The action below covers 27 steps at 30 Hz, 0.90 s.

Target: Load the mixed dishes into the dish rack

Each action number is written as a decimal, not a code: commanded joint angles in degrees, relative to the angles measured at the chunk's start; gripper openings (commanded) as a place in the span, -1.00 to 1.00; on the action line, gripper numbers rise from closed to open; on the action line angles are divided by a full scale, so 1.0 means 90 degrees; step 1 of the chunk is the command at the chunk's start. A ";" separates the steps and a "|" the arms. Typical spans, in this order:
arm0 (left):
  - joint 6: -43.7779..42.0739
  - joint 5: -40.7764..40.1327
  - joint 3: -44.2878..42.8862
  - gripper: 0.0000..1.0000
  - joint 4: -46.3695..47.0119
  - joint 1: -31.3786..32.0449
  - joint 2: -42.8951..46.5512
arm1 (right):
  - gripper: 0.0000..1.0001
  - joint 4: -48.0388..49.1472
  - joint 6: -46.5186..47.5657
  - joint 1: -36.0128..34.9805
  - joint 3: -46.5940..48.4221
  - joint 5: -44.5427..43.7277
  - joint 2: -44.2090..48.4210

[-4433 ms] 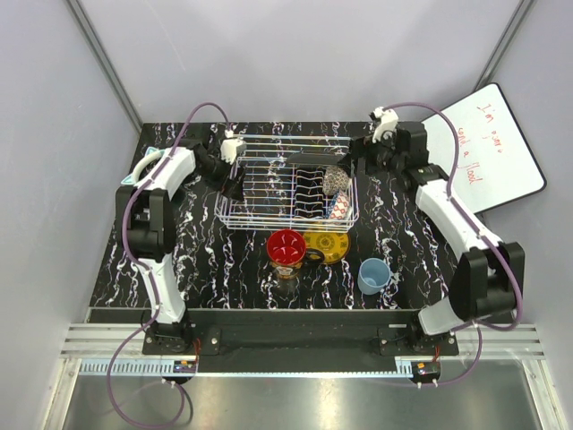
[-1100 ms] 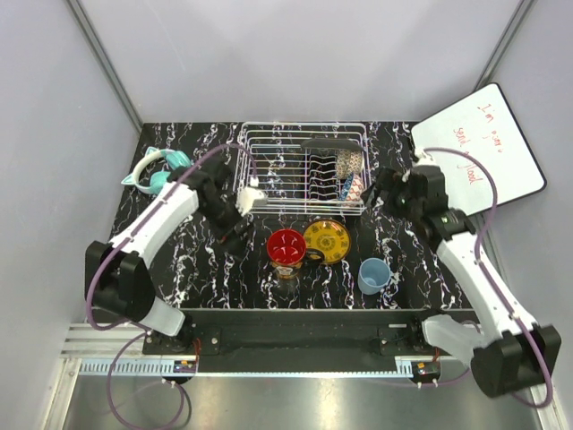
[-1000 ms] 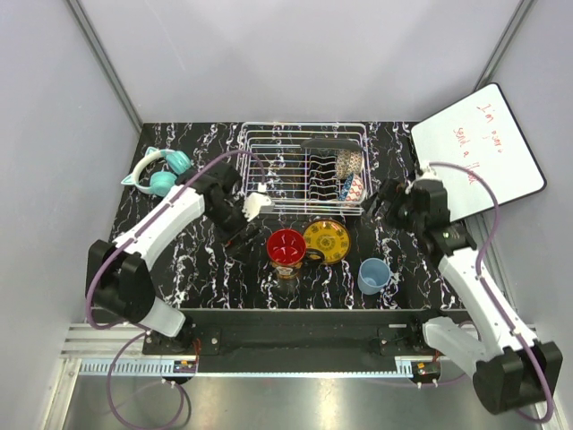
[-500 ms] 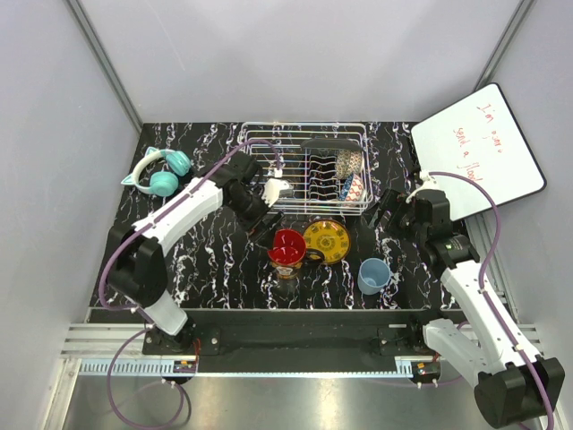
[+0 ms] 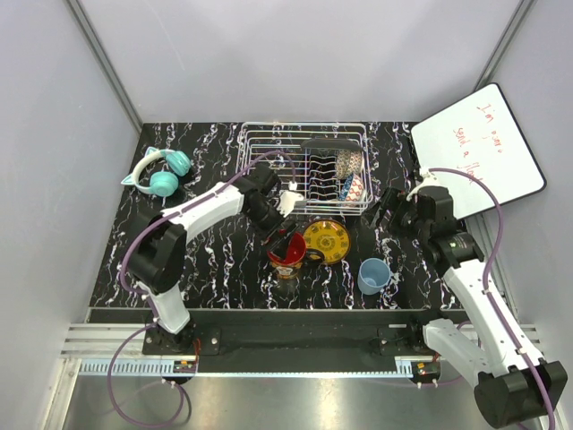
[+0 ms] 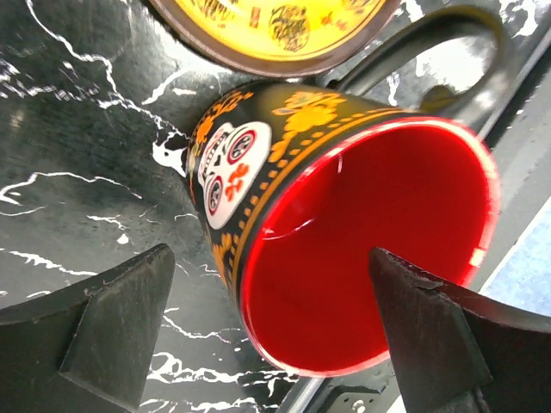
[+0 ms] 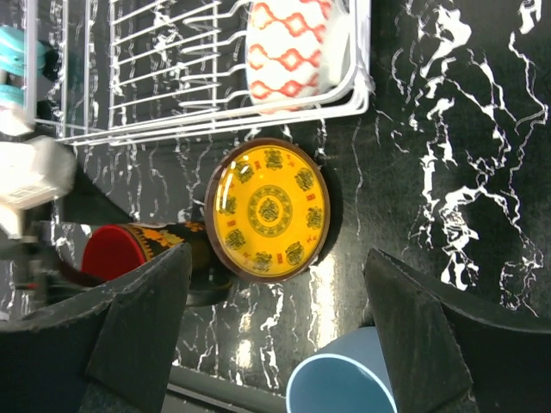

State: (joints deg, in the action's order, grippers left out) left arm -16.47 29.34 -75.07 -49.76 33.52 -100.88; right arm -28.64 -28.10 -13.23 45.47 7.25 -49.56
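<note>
A dark mug (image 6: pixel 284 163) with a red inside and skull pattern stands upright on the black marble table; in the top view the mug (image 5: pixel 286 246) shows as a red circle. My left gripper (image 6: pixel 269 258) is open, one finger on each side of the mug's rim, not touching it. Beside the mug lies the yellow patterned plate (image 5: pixel 327 240). My right gripper (image 7: pixel 277 254) is open and empty, above the yellow plate (image 7: pixel 269 209) and the light-blue cup (image 7: pixel 340 387). The dish rack (image 5: pixel 260 170) holds a dark plate (image 5: pixel 320 145) and patterned bowls (image 5: pixel 349 166).
Teal headphones (image 5: pixel 161 173) lie at the far left of the table. A whiteboard (image 5: pixel 479 148) with red writing leans at the far right. The light-blue cup (image 5: pixel 374 275) stands near the front edge. An orange-mesh bowl (image 7: pixel 288 47) sits at the rack's corner.
My left gripper has swung right and toward the front, from beside the rack to the mug. My right arm has drawn back slightly, its jaws a little narrower.
</note>
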 commanded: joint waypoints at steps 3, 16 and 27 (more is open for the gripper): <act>-0.0074 0.0138 0.0615 0.91 0.0450 -0.0003 0.0095 | 0.76 -0.0215 0.0241 -0.0033 0.0718 0.0415 -0.0206; -0.0123 0.0197 0.0841 -0.97 0.0461 0.0016 0.0301 | 0.73 -0.0479 0.0329 -0.0024 0.1168 0.0767 -0.0685; -0.0338 0.0431 0.0247 -1.00 -0.0271 -0.0042 0.0943 | 0.72 -0.0343 0.0368 -0.0024 0.1285 0.0894 -0.0860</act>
State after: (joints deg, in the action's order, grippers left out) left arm -19.05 28.86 -67.13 -45.34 33.34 -99.20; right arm -32.91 -25.69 -13.26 54.02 13.23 -56.36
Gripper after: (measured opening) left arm 0.184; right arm 0.862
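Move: The mug stands just below the open left fingers, its middle about 3 cm to the right, 2 cm back and 5 cm below, with the rim's near-left wall between them. From that hand the yellow plate lies some 12 cm right and 4 cm ahead, the blue cup about 22 cm right and 6 cm back, and the dish rack's middle roughly 21 cm ahead and 6 cm right. From the right hand the mug is about 20 cm left, 5 cm back and well below. The mug's wall on its forward-left side gets pinched by the left fingers, one inside the red bowl and one outside: the left hand sinks about 3 cm and eases back, closes from wide open, then draws slightly left with the grip kept. The right hand, open and empty, rises about 2 cm and drifts left, then waits. ##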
